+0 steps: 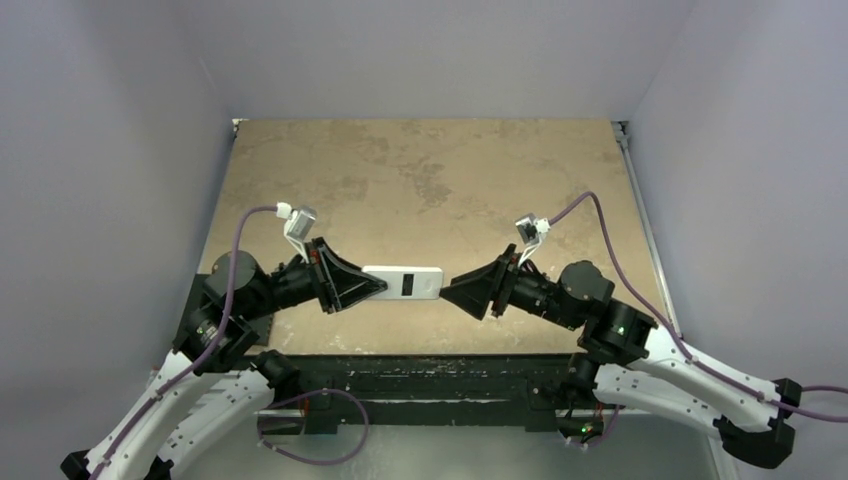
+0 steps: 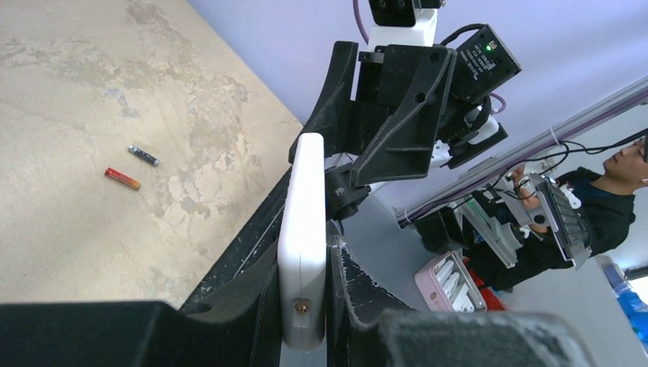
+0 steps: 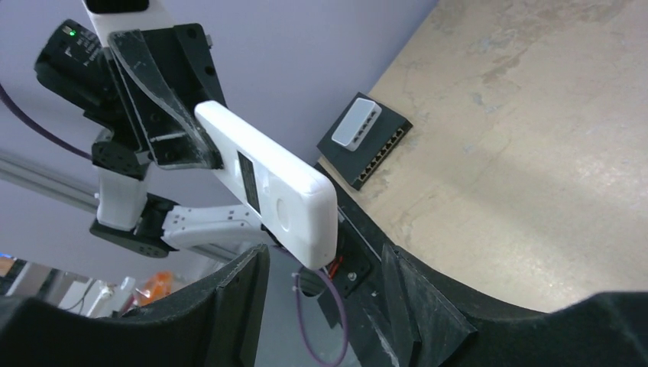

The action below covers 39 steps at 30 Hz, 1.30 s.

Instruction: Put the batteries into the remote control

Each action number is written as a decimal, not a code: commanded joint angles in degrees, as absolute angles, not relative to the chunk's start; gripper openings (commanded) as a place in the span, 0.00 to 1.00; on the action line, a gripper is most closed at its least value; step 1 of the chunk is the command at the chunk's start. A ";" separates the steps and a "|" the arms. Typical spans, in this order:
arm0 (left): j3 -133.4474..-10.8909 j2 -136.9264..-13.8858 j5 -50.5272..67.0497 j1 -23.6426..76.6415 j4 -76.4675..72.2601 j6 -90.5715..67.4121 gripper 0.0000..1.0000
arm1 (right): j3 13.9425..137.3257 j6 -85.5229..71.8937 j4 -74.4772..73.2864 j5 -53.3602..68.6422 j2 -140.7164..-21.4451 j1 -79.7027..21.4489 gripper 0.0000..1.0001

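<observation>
The remote control (image 1: 412,282) is a white handset held level above the table's near edge, with my left gripper (image 1: 378,287) shut on its left end. In the left wrist view the remote (image 2: 303,222) is edge-on, clamped in the left gripper (image 2: 306,294). My right gripper (image 1: 447,291) faces its other end. There the right gripper (image 3: 325,294) stands open, and the remote's (image 3: 267,180) rounded end hangs between the fingers (image 3: 237,306) without touching them. The batteries lie on the table, the dark one (image 2: 143,155) beside the reddish-orange one (image 2: 122,178).
A black box with a row of ports and a white block on top (image 3: 365,138) sits at the table's edge near the left arm. A black rail (image 1: 430,375) runs along the near edge between the arm bases. Purple-grey walls enclose the tan table (image 1: 430,180).
</observation>
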State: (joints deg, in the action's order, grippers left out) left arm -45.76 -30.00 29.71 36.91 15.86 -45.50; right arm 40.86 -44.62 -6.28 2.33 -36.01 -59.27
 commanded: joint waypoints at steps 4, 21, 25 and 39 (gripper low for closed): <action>-45.37 -29.70 28.68 37.26 12.56 -47.30 0.00 | 42.16 -47.63 1.15 1.97 -38.53 -59.15 0.60; -44.91 -30.59 28.48 37.27 12.71 -47.45 0.00 | 41.14 -47.58 3.73 0.73 -40.72 -59.15 0.49; -44.57 -30.75 28.38 37.22 12.45 -47.61 0.00 | 41.04 -47.64 4.28 0.80 -41.34 -59.15 0.47; -43.89 -31.88 27.89 37.25 13.21 -47.41 0.00 | 39.93 -47.55 5.83 1.21 -42.45 -59.15 0.32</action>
State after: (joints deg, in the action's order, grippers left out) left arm -44.34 -31.14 28.29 36.91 14.96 -47.00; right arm 40.03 -47.13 1.78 0.97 -42.02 -58.96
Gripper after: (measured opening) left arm 0.191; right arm 0.370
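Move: The remote control is held back side up off the table, its left end between the left fingers and its middle roughly 4 cm to that hand's right. From the half-open right hand, the remote's middle lies about 7 cm left and 1 cm ahead at the same height, with the near end just at the fingertips. The red battery lies on the table about 7 cm right, 8 cm ahead and 28 cm below; the black battery lies about 12 cm right and 9 cm ahead. The remote's free right end is taken between the right fingers: the right hand eases about 2 cm left and nearly as far forward, rising a centimetre midway and sinking again, while its fingers close from over half open to about a third, one tip coming against the back face. The left hand keeps its pinch, drifting about 1 cm down and forward. ##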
